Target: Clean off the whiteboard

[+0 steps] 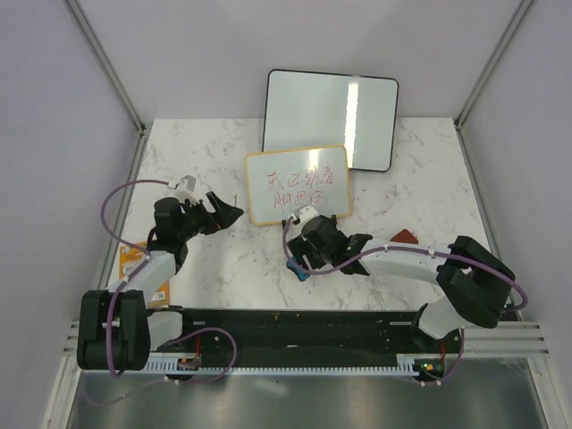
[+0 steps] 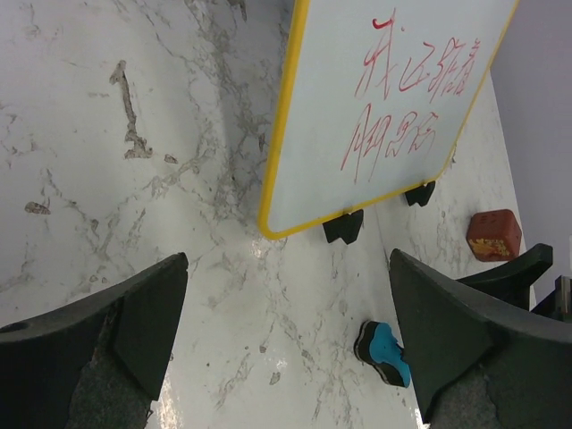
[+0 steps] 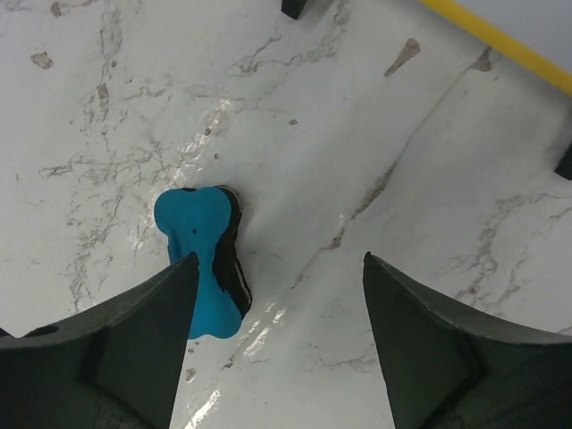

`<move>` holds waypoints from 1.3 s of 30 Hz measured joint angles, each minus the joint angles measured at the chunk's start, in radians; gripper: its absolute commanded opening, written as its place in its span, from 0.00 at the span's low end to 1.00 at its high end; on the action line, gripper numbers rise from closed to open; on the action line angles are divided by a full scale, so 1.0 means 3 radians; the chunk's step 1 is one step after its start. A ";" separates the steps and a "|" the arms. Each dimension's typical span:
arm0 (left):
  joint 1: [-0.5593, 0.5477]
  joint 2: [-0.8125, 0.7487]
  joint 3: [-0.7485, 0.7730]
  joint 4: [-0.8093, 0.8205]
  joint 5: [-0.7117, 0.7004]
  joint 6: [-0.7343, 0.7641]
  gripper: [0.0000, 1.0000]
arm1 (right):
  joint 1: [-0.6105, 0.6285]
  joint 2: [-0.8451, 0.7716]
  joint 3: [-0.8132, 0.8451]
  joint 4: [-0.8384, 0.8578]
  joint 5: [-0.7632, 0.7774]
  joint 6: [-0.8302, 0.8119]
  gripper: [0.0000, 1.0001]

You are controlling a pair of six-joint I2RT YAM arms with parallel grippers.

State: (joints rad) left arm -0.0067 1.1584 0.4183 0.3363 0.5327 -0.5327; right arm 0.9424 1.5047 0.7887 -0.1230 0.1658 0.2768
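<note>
The whiteboard [image 1: 297,185] is small, with a yellow frame and red handwriting, and stands on two black feet at mid table. It fills the upper right of the left wrist view [image 2: 375,107], and its yellow edge [image 3: 500,37] shows in the right wrist view. A blue-topped, bone-shaped eraser [image 1: 299,271] lies on the marble in front of it. My right gripper [image 1: 308,257] is open above the eraser [image 3: 192,223], which lies beside and partly under its left finger, outside the gap [image 3: 279,268]. My left gripper [image 1: 231,214] is open and empty [image 2: 286,277], left of the board, with the eraser [image 2: 382,350] well off to its right.
A larger black-framed white board [image 1: 331,119] leans against the back wall behind the small one. A small red block [image 1: 404,237] lies right of the right wrist and shows in the left wrist view [image 2: 493,234]. An orange packet [image 1: 143,268] lies under the left arm.
</note>
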 measured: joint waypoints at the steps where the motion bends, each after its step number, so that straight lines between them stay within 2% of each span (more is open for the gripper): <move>1: 0.0000 0.0038 0.0000 0.0024 0.0023 -0.0005 1.00 | 0.0037 0.0047 0.0018 -0.0004 -0.0003 0.0000 0.81; 9: 0.0000 0.0504 0.0001 0.0212 0.0329 -0.0058 1.00 | 0.0365 0.0238 0.0150 -0.0020 0.0045 0.0028 0.81; 19: 0.0000 0.0568 0.0001 0.0296 0.0389 -0.0060 1.00 | 0.0454 0.0380 0.0247 -0.0058 0.0195 0.0066 0.80; 26: 0.0000 0.0621 0.0001 0.0299 0.0415 -0.0060 1.00 | 0.0473 0.0418 0.0326 -0.0102 0.0289 0.0066 0.65; 31: 0.0000 0.0628 0.0001 0.0299 0.0415 -0.0060 1.00 | 0.0474 0.0505 0.0326 -0.0134 0.0289 0.0089 0.64; 34: 0.0000 0.0628 0.0003 0.0299 0.0415 -0.0060 1.00 | 0.0478 0.0530 0.0326 -0.0173 0.0289 0.0092 0.54; 37: 0.0000 0.0627 0.0010 0.0298 0.0415 -0.0060 1.00 | 0.0484 0.0547 0.0326 -0.0206 0.0290 0.0107 0.34; 38: 0.0000 0.0627 0.0020 0.0295 0.0415 -0.0060 1.00 | 0.0488 0.0548 0.0326 -0.0214 0.0291 0.0114 0.23; 39: 0.0000 0.0627 0.0034 0.0298 0.0415 -0.0061 1.00 | 0.0490 0.0548 0.0326 -0.0224 0.0296 0.0125 0.18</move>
State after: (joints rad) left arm -0.0067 1.3464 0.4286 0.4255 0.6571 -0.5510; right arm 1.0893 1.6691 0.8864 -0.1902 0.2546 0.3141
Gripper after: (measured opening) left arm 0.994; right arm 0.379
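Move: The blue eraser lies just below and near the right hand, about 3 cm back, 2 cm to its left and 4 cm down. The written whiteboard's middle is some 14 cm ahead of that hand and 1 cm left; its right black foot is about 8 cm ahead and 6 cm right, and the red block roughly 4 cm ahead and 22 cm right. From the left hand, the eraser is some 12 cm back, 13 cm right and 10 cm down. Over the blue eraser the right hand slides back and to its left, some 4 cm in all, all but pauses, then sinks another couple of centimetres as its fingers close about the eraser's narrow waist and pinch it from both sides. The left hand, empty and open, dips about 3 cm and edges right. ##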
